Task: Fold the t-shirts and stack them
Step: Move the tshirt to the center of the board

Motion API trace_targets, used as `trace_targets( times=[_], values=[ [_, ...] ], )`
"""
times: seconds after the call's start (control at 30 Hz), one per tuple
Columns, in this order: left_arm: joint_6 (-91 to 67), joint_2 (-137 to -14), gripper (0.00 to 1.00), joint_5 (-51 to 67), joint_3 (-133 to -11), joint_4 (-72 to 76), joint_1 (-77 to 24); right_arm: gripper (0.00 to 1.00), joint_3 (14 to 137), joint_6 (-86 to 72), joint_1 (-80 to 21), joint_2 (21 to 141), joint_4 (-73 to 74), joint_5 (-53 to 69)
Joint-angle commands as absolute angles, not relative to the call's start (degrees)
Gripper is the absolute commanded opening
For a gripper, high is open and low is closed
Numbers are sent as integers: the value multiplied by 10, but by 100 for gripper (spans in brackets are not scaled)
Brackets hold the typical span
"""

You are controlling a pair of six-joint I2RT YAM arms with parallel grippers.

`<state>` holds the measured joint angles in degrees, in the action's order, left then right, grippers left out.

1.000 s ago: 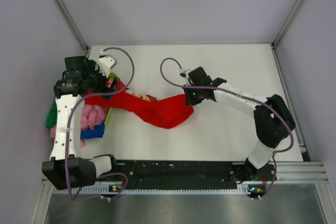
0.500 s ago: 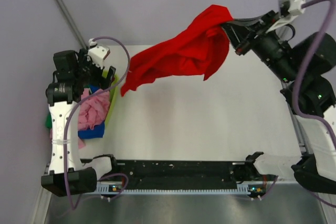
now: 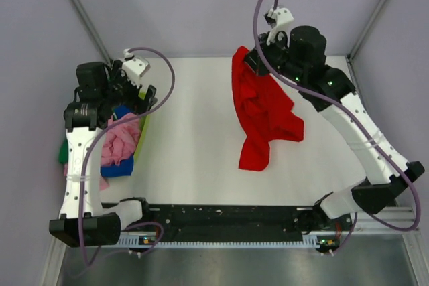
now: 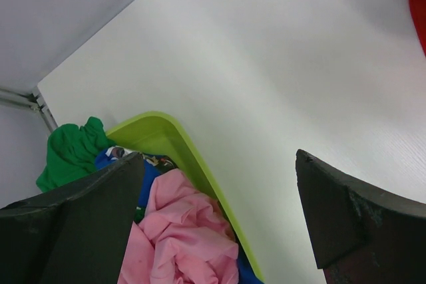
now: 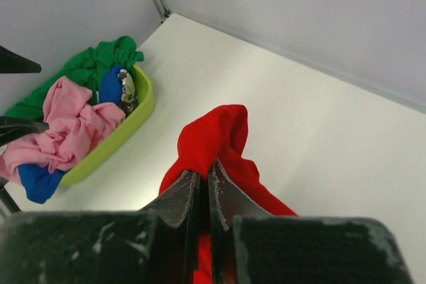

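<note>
A bright red t-shirt [image 3: 263, 113] hangs bunched from my right gripper [image 3: 249, 59], which is raised over the far middle of the table. In the right wrist view that gripper [image 5: 206, 167] is shut on a fold of the red t-shirt [image 5: 214, 141]. Pink [image 3: 119, 140], blue [image 3: 119, 168] and green [image 3: 65, 151] t-shirts lie crumpled in the basket at the left. My left gripper [image 3: 137, 95] hovers open over the basket's far end; between its fingers [image 4: 333, 211] I see the pink t-shirt [image 4: 186, 227], nothing held.
The lime-green plastic basket [image 3: 142, 136] stands at the table's left edge; its rim [image 4: 183, 144] shows in the left wrist view. White tabletop [image 3: 194, 145] lies between the arms. Metal frame posts [image 3: 84, 15] rise at the far corners.
My right arm lifted the red t-shirt off the table, swung it high to the far right, and now holds it hanging over the far middle. The left arm stays by the basket.
</note>
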<state>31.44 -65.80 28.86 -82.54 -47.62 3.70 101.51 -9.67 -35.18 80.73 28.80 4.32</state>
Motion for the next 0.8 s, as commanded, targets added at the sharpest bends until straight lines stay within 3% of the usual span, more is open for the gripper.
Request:
trace_targets(
  times=[0.0, 0.1, 0.3, 0.33, 0.37, 0.4, 0.43, 0.47, 0.53, 0.77],
  values=[
    [311, -670, 99, 308, -825, -465, 19, 0, 1107, -121, -340, 800, 273, 42],
    [323, -680, 99, 294, -816, -491, -36, 0, 1086, -164, -266, 814, 279, 41],
    [367, -711, 97, 251, -731, -507, -270, 0, 1005, -207, -128, 903, 291, 36],
    [373, -721, 96, 235, -718, -501, -304, 5, 996, -210, -107, 923, 297, 26],
    [381, -737, 97, 217, -701, -491, -329, 25, 991, -214, -88, 944, 306, 17],
    [388, -757, 97, 204, -694, -483, -354, 52, 986, -219, -66, 966, 317, 11],
    [391, -776, 97, 189, -689, -476, -370, 70, 981, -227, -45, 982, 328, 10],
    [395, -801, 97, 179, -693, -471, -379, 80, 975, -232, -30, 997, 338, 7],
    [395, -852, 97, 150, -714, -471, -383, 90, 950, -223, -12, 1010, 348, 3],
    [386, -995, 97, 159, -767, -475, -373, 91, 806, -178, -25, 962, 348, -38]
  ],
)
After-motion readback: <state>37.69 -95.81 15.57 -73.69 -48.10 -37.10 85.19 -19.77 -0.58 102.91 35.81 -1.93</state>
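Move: The right hand holds one end of the red t-shirt some 42 cm above the board; the shirt's middle hangs about 22 cm below, 7 cm to the right and 3 cm back. The board spot it is taken to lies roughly 11 cm ahead and 22 cm to the right. From the open left hand, the shirt's middle is about 35 cm right, 2 cm back and 11 cm lower, while the green bin sits 18 cm left, 1 cm ahead and 27 cm below. Forward and to the right, the right hand slings the held red t-shirt, opens wide as the descent starts and lets go, then sinks about 30 cm in all, still going right and drawing back slightly, tipping down and turning clockwise. The open left hand swings right nearly 20 cm, sinks and tips down towards the shirt's left tip, turning clockwise without closing. ##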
